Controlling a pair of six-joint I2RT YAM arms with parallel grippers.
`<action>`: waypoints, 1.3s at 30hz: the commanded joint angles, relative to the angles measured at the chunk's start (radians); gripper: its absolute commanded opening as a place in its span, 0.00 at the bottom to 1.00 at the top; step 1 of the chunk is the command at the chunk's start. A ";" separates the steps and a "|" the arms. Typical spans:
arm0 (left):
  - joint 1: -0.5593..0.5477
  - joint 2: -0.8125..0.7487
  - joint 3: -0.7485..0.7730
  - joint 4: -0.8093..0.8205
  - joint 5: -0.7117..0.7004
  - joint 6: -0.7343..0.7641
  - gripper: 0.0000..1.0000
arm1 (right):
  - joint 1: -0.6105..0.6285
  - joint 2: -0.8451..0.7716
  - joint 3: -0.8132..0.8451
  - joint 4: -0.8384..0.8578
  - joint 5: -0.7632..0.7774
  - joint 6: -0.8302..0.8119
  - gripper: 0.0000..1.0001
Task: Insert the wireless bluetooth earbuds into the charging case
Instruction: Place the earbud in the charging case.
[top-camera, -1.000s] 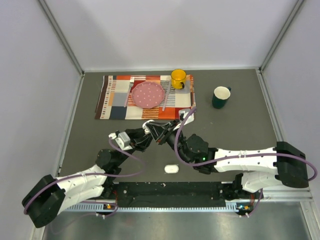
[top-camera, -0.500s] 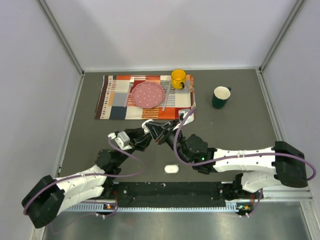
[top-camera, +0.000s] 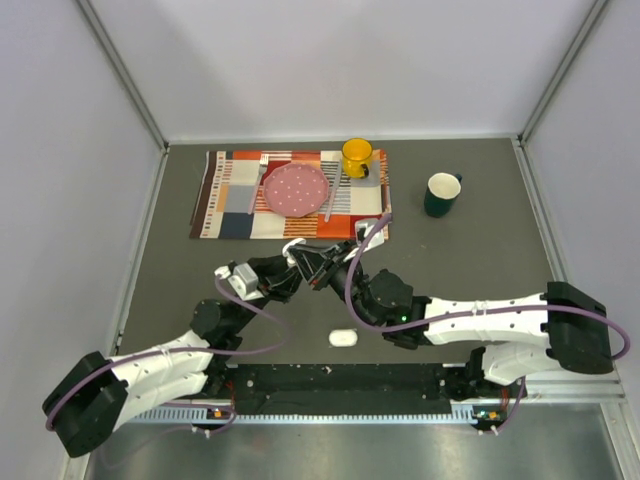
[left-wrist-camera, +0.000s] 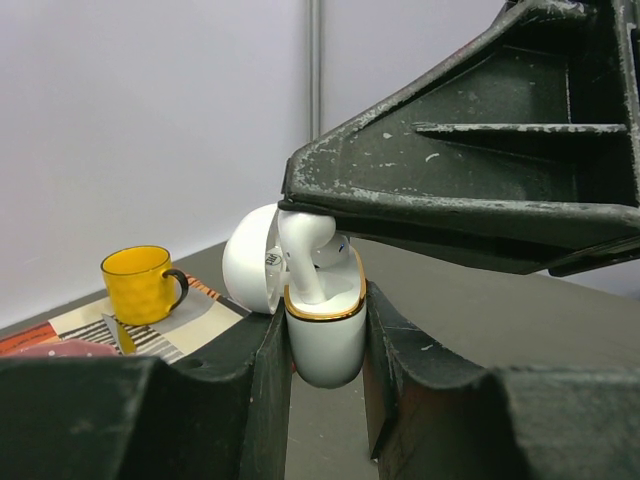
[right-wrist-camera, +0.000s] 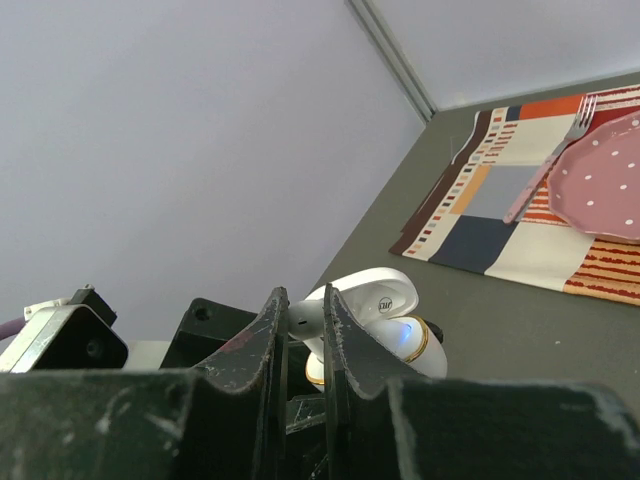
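My left gripper (left-wrist-camera: 325, 335) is shut on a white charging case (left-wrist-camera: 325, 350) with a gold rim, gripping its lower body and holding it upright above the table. The case's lid (left-wrist-camera: 250, 262) hangs open to the left. My right gripper (right-wrist-camera: 303, 300) is shut on the head of a white earbud (right-wrist-camera: 307, 320). The earbud (left-wrist-camera: 303, 252) stands in the open case with its stem down in a socket, and the right gripper's finger (left-wrist-camera: 470, 200) presses on top of it. In the top view the two grippers (top-camera: 305, 265) meet near the placemat's front edge.
A second white case (top-camera: 343, 338), closed, lies on the grey table in front of the arms. Behind the grippers, a striped placemat (top-camera: 228, 205) carries a pink plate (top-camera: 295, 188), a fork (right-wrist-camera: 560, 150) and a yellow mug (top-camera: 357, 156). A dark green mug (top-camera: 441, 193) stands at the right.
The right arm has nudged slightly left, towards the left gripper. Both grips are unchanged.
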 joint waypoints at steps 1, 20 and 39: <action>-0.006 -0.030 0.010 0.151 -0.039 0.000 0.00 | 0.041 0.013 0.029 -0.010 0.032 -0.031 0.00; -0.007 -0.056 -0.001 0.146 -0.022 0.012 0.00 | 0.055 0.030 0.083 -0.120 0.103 -0.091 0.14; -0.007 -0.108 -0.021 0.054 -0.027 0.035 0.00 | 0.055 -0.031 0.210 -0.159 0.054 -0.240 0.43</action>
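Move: The right hand still pinches the earbud by its end just over the open charging case, whose middle lies about 2 cm below, 1 cm ahead and 1 cm left. The pink plate is some 29 cm ahead of the right hand, level sideways and far below; a white capsule lies roughly 11 cm back, 10 cm right, equally low. The left hand keeps the case in its fingers, the case's middle about 1 cm above its hand point. The right hand lowers its earbud about 1 cm into the case, opens, then lifts clear some 3.5 cm. ##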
